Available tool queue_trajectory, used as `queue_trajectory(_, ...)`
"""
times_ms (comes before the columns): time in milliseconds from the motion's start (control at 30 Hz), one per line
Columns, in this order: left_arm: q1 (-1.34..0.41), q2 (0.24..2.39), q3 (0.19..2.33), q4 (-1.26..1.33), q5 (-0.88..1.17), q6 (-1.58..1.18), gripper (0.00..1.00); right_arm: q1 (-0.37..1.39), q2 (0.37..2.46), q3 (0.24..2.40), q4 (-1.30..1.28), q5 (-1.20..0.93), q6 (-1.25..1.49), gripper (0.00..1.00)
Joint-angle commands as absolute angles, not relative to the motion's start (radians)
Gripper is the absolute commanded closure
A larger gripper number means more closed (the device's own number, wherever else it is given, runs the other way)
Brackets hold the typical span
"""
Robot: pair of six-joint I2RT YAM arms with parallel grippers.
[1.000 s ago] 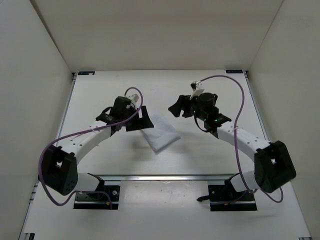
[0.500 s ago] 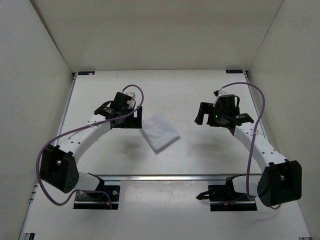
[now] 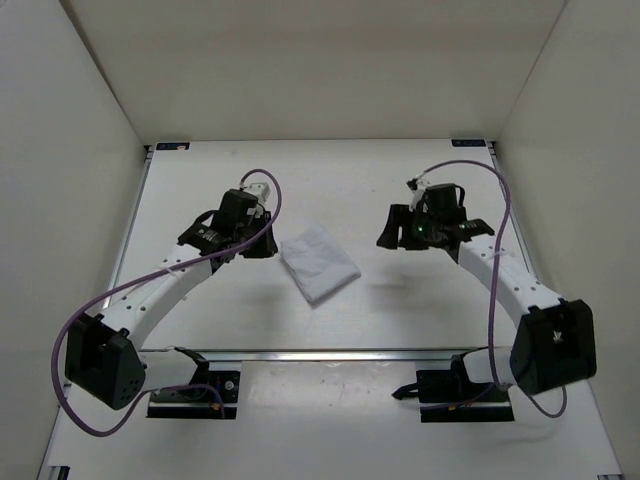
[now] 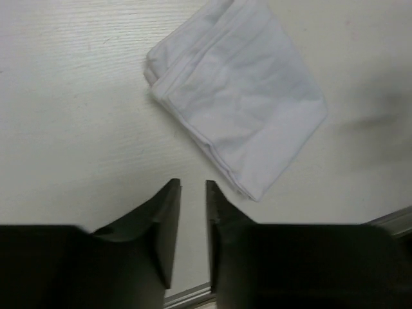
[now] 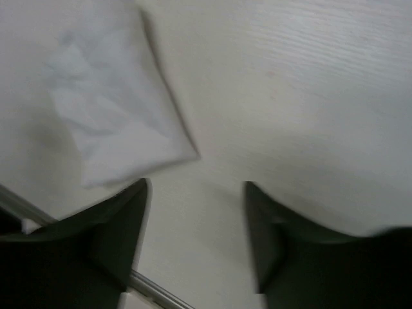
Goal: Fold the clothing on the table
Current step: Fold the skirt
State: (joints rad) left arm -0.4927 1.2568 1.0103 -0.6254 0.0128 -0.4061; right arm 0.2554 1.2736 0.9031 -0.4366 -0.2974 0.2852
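The clothing (image 3: 320, 262) is a small white garment lying folded into a compact, wrinkled rectangle on the table (image 3: 400, 180), midway between the arms. My left gripper (image 3: 258, 243) hangs just left of it, apart from the cloth. In the left wrist view the clothing (image 4: 238, 96) lies ahead of the left gripper (image 4: 193, 183), whose jaws stand a narrow gap apart with nothing between them. My right gripper (image 3: 393, 228) hovers to the right of the garment. In the right wrist view the right gripper (image 5: 196, 183) is wide open and empty, with the clothing (image 5: 109, 116) ahead and to the left.
A silver rail (image 3: 330, 353) crosses the table in front of the arm bases; it also shows as the rail (image 5: 154, 290) at the bottom of the right wrist view. White walls (image 3: 90, 130) enclose the table on three sides. Purple cables (image 3: 495, 200) loop off both arms.
Both grippers have pulled back from the clothing, the left leftward and the right rightward. The left jaws have since narrowed, and the right gripper has drifted slightly back left. The clothing stays put.
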Motion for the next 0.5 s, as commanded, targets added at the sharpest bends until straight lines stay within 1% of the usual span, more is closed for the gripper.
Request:
queue_trajectory(0, -0.514, 1.255, 0.996, -0.519, 0.064, -0.434, 0.72, 0.258, 1.402, 1.040, -0.266, -0.519, 0.336, 0.56)
queue_trajectory(33, -0.525, 1.262, 0.996, -0.517, 0.054, -0.439, 0.84, 0.262, 1.458, 1.089, -0.262, -0.534, 0.356, 0.94)
queue_trajectory(67, -0.535, 1.276, 0.986, -0.499, 0.043, -0.442, 0.92, 0.279, 1.518, 1.116, -0.267, -0.528, 0.356, 1.00)
queue_trajectory(133, -0.543, 1.293, 0.974, -0.467, 0.038, -0.443, 1.00, 0.319, 1.592, 1.202, -0.275, -0.499, 0.330, 1.00)
queue_trajectory(200, -0.548, 1.302, 0.962, -0.434, 0.032, -0.446, 1.00, 0.359, 1.673, 1.253, -0.273, -0.477, 0.334, 0.99)
queue_trajectory(333, -0.531, 1.361, 0.956, -0.399, 0.026, -0.453, 0.97, 0.446, 1.753, 1.301, -0.212, -0.440, 0.299, 1.00)
queue_trajectory(367, -0.529, 1.382, 0.959, -0.387, 0.032, -0.448, 1.00, 0.457, 1.778, 1.305, -0.204, -0.430, 0.290, 1.00)
queue_trajectory(467, -0.535, 1.437, 0.971, -0.371, 0.023, -0.443, 1.00, 0.491, 1.862, 1.360, -0.187, -0.469, 0.291, 1.00)
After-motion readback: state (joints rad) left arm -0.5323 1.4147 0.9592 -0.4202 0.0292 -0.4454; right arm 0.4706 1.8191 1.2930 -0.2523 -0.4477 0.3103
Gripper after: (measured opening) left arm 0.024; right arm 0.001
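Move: The folded skirt lies flat with its middle about 20 cm to the right gripper's left, 5 cm ahead and 10 cm below. From the left gripper its middle is some 13 cm right, 8 cm ahead and 11 cm below. Its left corner is roughly 15 cm ahead of the left gripper and 2 cm right, its near corner about 11 cm right and 5 cm back. Both grippers are empty. Swing the right gripper about 14 cm left towards the skirt's right-hand side, first pushing nearly 8 cm forward and rising a little, then sinking and turning some 15 degrees counter-clockwise, while its fingers shut on nothing. Bring the left gripper in too: close its half-open fingers, ease it right towards the skirt's left edge, then lower it to finish some 4 cm lower. Keep both clear of the cloth. ##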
